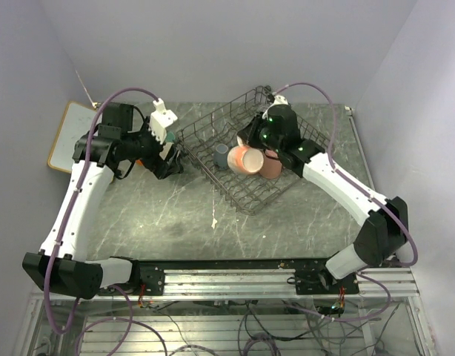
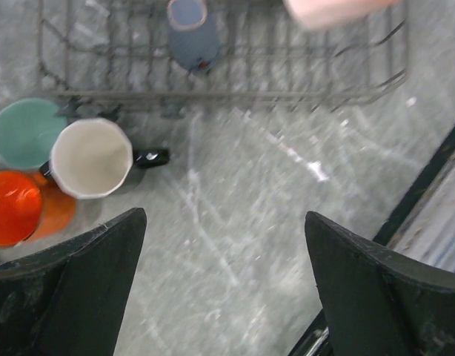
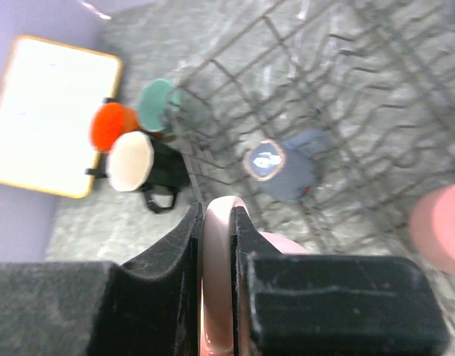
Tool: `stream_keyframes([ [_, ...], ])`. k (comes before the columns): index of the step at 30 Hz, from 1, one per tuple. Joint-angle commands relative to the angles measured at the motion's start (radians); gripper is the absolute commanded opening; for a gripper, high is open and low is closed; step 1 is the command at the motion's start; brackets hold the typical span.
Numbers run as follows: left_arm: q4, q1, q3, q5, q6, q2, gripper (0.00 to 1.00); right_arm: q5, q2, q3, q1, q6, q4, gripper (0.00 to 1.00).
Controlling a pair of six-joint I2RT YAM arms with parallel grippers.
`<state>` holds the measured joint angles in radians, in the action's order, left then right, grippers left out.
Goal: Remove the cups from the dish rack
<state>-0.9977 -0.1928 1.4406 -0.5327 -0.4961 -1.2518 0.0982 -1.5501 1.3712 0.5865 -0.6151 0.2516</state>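
Observation:
The grey wire dish rack (image 1: 213,130) stands at the middle of the table. My right gripper (image 1: 253,144) hangs over it, shut on the handle of a pale pink mug (image 1: 244,159); in the right wrist view the fingers (image 3: 184,245) pinch that mug's handle. A small grey-blue cup (image 1: 221,153) lies in the rack, and a second pink cup (image 1: 273,165) sits beside the held mug. Left of the rack stand a mint green cup (image 2: 24,132), a black mug (image 2: 90,157) with a white inside and an orange cup (image 2: 16,208). My left gripper (image 2: 226,245) is open above bare table beside them.
A wood-framed whiteboard (image 1: 68,133) lies at the far left by the wall. Behind the arms' bases, the black and metal rail (image 1: 235,271) runs along the near edge. Walls close in behind and on both sides.

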Motion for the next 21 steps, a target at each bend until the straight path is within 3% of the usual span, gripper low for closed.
stream_keyframes([
  [1, 0.172, 0.005, -0.014, -0.240, 0.286, -0.018, 0.99, -0.208, 0.065, -0.090, -0.012, -0.179, -0.391, 0.00],
  [10, 0.836, 0.083, -0.207, -0.602, 1.010, -0.008, 0.99, -0.392, 0.056, -0.150, -0.028, -0.487, -0.714, 0.00],
  [15, 1.156, 0.088, -0.321, -0.615, 1.248, 0.039, 0.99, -0.510, 0.006, -0.203, -0.050, -0.679, -0.942, 0.00],
  [21, 1.621, 0.090, -0.445, -0.625, 1.639, 0.045, 0.97, -0.569, -0.056, -0.224, -0.054, -0.852, -1.170, 0.00],
])
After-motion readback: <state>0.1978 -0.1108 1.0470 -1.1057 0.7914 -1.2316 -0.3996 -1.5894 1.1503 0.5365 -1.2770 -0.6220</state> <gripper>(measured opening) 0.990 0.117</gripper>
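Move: The peach-and-white mug, already held by its handle in the right fingers, hangs about 5 cm back of and 4 cm below the right hand. The left hand, its goal, is some 22 cm to the left and 6 cm back, at about the same height. From the left hand, that mug lies about 20 cm right, nearly level with it. Below in the rack, the blue-grey cup stands roughly 13 cm right and 3 cm ahead of the left hand; the pink tumbler is about 8 cm right and 6 cm back of the right hand. Up and to the left, the right hand carries the mug some 10 cm higher and 7 cm across, keeping its pinch on the handle and rolling about 50 degrees, its fingers swinging from a downward slant to nearly level. The left hand rises and goes right to meet it, fingers staying wide open and swinging up to level, and comes close to the mug's rim. ##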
